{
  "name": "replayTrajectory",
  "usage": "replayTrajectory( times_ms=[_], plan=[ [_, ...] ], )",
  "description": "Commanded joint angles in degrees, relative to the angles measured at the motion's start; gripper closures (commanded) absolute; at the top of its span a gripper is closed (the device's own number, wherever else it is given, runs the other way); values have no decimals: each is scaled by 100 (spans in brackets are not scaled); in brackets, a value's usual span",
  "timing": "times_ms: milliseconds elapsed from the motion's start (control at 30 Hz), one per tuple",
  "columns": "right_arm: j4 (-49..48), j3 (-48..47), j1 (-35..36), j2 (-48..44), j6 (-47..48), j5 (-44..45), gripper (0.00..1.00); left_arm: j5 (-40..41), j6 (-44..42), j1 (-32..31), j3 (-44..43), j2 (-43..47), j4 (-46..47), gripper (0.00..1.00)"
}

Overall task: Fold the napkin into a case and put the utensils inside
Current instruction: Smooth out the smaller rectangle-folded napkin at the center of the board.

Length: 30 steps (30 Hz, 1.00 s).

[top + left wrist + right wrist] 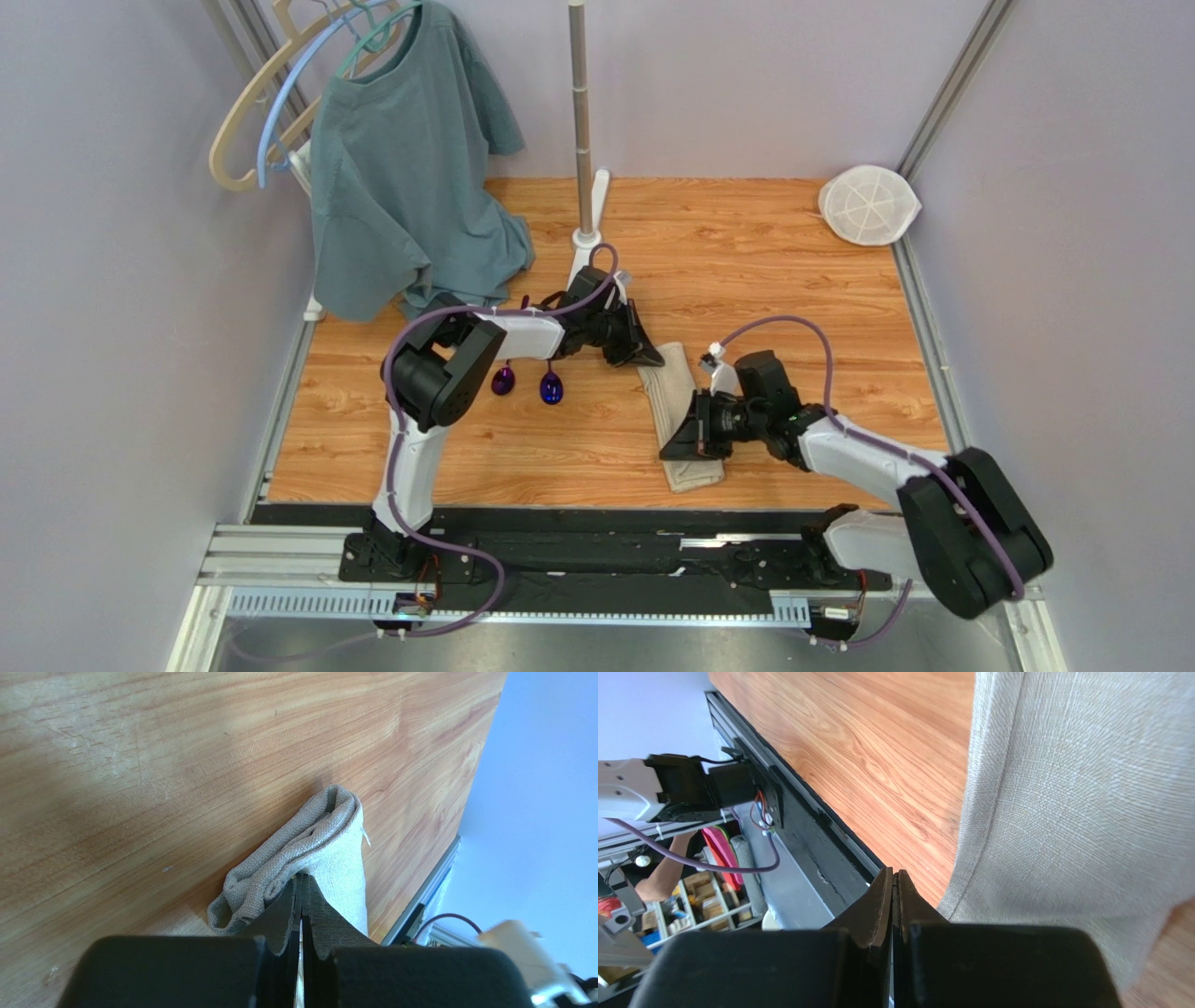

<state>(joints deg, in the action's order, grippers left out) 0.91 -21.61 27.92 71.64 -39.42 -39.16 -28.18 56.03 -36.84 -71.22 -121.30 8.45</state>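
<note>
The napkin (pixel 673 381) lies folded into a narrow oblong case on the wooden table, running from far to near. My left gripper (pixel 648 359) is shut, its tips resting against the cloth's layered far end (pixel 319 836), with no cloth between the fingers (pixel 281 913). My right gripper (pixel 675 450) is also shut and empty, hovering just left of the napkin's hemmed edge (pixel 1074 798) near its near end. The utensils, two spoons with purple bowls (pixel 502 380) (pixel 551 388), lie left of the napkin, their handles partly hidden under the left arm.
A grey-green T-shirt (pixel 400 154) hangs on hangers at the far left. A metal pole (pixel 579 112) on a white base stands at the back centre. A white mesh disc (pixel 868 205) lies at the far right corner. The black rail (pixel 561 539) borders the near edge.
</note>
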Motion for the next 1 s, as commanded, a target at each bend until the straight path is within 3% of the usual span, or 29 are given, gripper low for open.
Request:
replayTrajectory(
  times_ms=[0, 200, 300, 433, 500, 700, 767, 900, 967],
  plan=[
    [534, 68, -347, -388, 259, 260, 100, 103, -163, 80, -138, -140, -80, 100],
    [-774, 964, -410, 263, -301, 5, 100, 85, -250, 89, -164, -158, -54, 100],
    [-469, 957, -402, 18, -286, 145, 100, 85, -285, 98, -217, -184, -71, 100],
    [855, 483, -410, -1009, -40, 478, 100, -20, -338, 116, -270, -210, -89, 100],
    [1034, 316, -498, -1362, 13, 628, 100, -90, -373, 124, -270, -193, -1, 100],
    [569, 332, -674, -127, 101, 462, 100, -292, -768, 116, -366, 79, 52, 99],
    [568, 324, -674, 8, 197, 646, 100, -389, -1092, 116, -567, 228, -281, 94],
    [1182, -228, -674, -298, 513, 892, 100, -425, -1533, 124, -665, 720, -729, 65],
    [1674, -710, -674, -492, 689, 1111, 100, -320, -1804, 116, -717, 1009, -1010, 55]
  ],
)
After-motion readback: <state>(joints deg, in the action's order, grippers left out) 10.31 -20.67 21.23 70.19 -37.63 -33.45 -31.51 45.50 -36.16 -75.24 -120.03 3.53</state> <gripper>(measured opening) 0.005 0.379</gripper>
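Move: The folded napkin's middle lies about 8 cm back and 4 cm right of the left fingers, which are already on its far end. From the right hand it is some 6 cm ahead, 3 cm right and 3 cm below. The larger spoon's blue bowl is about 15 cm left and 4 cm back of the left hand, the smaller spoon's bowl 23 cm left and 3 cm back. Right fingers dab twice, 4 cm rightwards across the napkin's near end; left fingers open, lifting 2 cm clear. ##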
